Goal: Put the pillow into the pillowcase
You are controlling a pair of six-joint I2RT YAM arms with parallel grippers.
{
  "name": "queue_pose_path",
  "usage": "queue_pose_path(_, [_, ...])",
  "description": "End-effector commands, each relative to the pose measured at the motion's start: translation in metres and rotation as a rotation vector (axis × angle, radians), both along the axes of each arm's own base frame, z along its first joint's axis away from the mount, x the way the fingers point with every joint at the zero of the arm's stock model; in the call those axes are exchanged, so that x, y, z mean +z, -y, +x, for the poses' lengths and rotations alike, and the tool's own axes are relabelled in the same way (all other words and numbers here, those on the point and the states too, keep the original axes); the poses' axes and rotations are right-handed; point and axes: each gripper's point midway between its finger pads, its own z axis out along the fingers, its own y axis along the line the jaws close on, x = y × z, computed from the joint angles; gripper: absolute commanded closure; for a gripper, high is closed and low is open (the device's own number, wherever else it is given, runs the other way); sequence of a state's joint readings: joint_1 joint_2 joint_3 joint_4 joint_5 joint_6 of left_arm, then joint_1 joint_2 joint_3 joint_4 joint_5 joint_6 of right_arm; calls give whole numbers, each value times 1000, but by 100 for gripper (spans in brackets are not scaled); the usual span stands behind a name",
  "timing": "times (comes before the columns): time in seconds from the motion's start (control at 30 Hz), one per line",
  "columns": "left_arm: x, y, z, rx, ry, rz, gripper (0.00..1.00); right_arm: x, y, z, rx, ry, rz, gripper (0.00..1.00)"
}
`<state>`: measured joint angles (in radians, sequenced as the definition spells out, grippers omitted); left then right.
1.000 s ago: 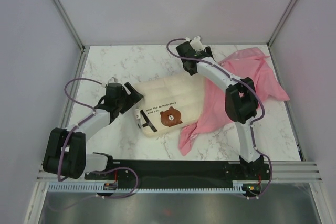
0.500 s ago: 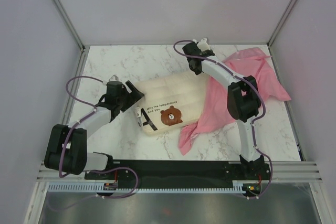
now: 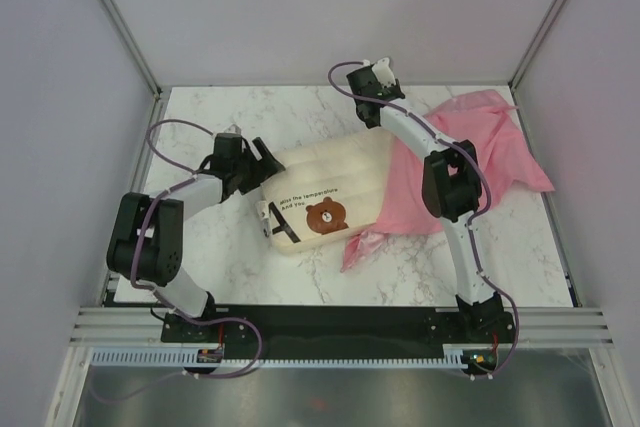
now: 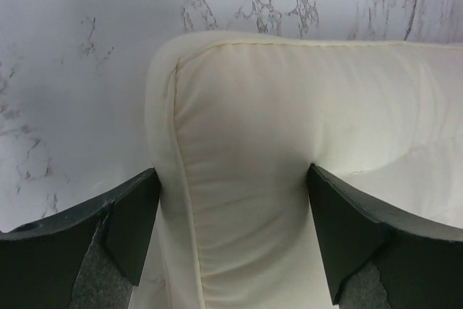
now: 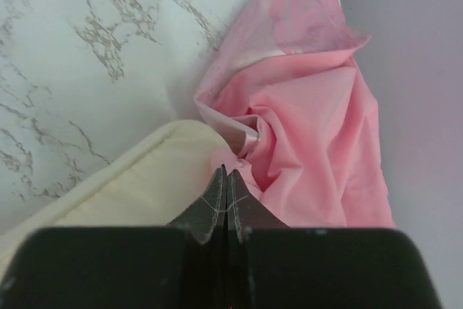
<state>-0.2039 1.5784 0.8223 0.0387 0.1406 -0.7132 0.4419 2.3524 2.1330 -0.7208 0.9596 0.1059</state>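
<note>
The cream quilted pillow [image 3: 325,192] with the bear face lies mid-table, its right end against the pink pillowcase [image 3: 475,147]. My left gripper [image 3: 262,161] is shut on the pillow's left corner; in the left wrist view its fingers [image 4: 134,226] press into the pillow [image 4: 239,179] from both sides. My right gripper [image 3: 384,127] is at the pillow's far right corner. In the right wrist view the gripper [image 5: 226,173] is shut, with a fold of the pillowcase [image 5: 304,128] pinched at its tips, beside the pillow's corner [image 5: 159,164].
The marble table [image 3: 250,117] is walled on the left, back and right. The pillowcase spreads toward the right wall [image 3: 580,147], with a loose tip hanging toward the front [image 3: 352,255]. A black rail [image 3: 330,322] runs along the near edge.
My left gripper has moved right and farther back with the pillow's corner, pushing the pillow toward the pillowcase. My right gripper has shifted slightly, and the pillowcase's loose front tip has drawn back.
</note>
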Motion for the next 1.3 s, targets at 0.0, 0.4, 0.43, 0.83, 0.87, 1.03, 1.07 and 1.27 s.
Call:
queue_pose_path(0.0, [-15,5,16,-77,-25,15,11,10,-14,25,51,75,33,100])
queue_pose_path(0.4, [21,73,28,-329,167,-118,43,14,-154,6,603,25,644,100])
queue_pose_path(0.43, [25,77,26,-341,187,-114,44,20,-171,-2,646,20,668,100])
queue_pose_path(0.83, [81,120,-19,-384,362,-115,52,94,-244,-95,887,-9,805,100])
queue_pose_path(0.87, [93,119,-26,-378,392,-120,53,94,-227,-87,815,22,756,100])
queue_pose_path(1.03, [125,116,-63,-386,485,-145,55,73,-154,-52,602,13,718,100])
queue_pose_path(1.07, [132,125,-75,-411,505,-161,56,67,-149,-50,592,1,720,100])
queue_pose_path(1.27, [148,168,-147,-553,553,-272,67,62,-147,-31,561,18,714,100])
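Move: Between the left hand's open fingers sits the pillow's far left corner, about 3 cm ahead and 4 cm below, with the pillow's middle some 17 cm to the right and 6 cm back. The shut right hand holds the pillowcase's edge beside the pillow's far right corner, roughly 5 cm below it, 2 cm back and 2 cm left; the pillow's middle is 22 cm back and 21 cm left, while the pillowcase's middle lies about 14 cm back and 17 cm right. Closing on the pillow's corner after a short push forward and down, the left hand hauls it to the right and back, then up, ending some 14 cm right, 13 cm back and 11 cm higher and turned clockwise. The right hand keeps its pinch on the pillowcase edge, dips, sweeps about 20 cm left and up across the pillow's far end, rolling and turning counter-clockwise, then comes back right and down almost halfway. ##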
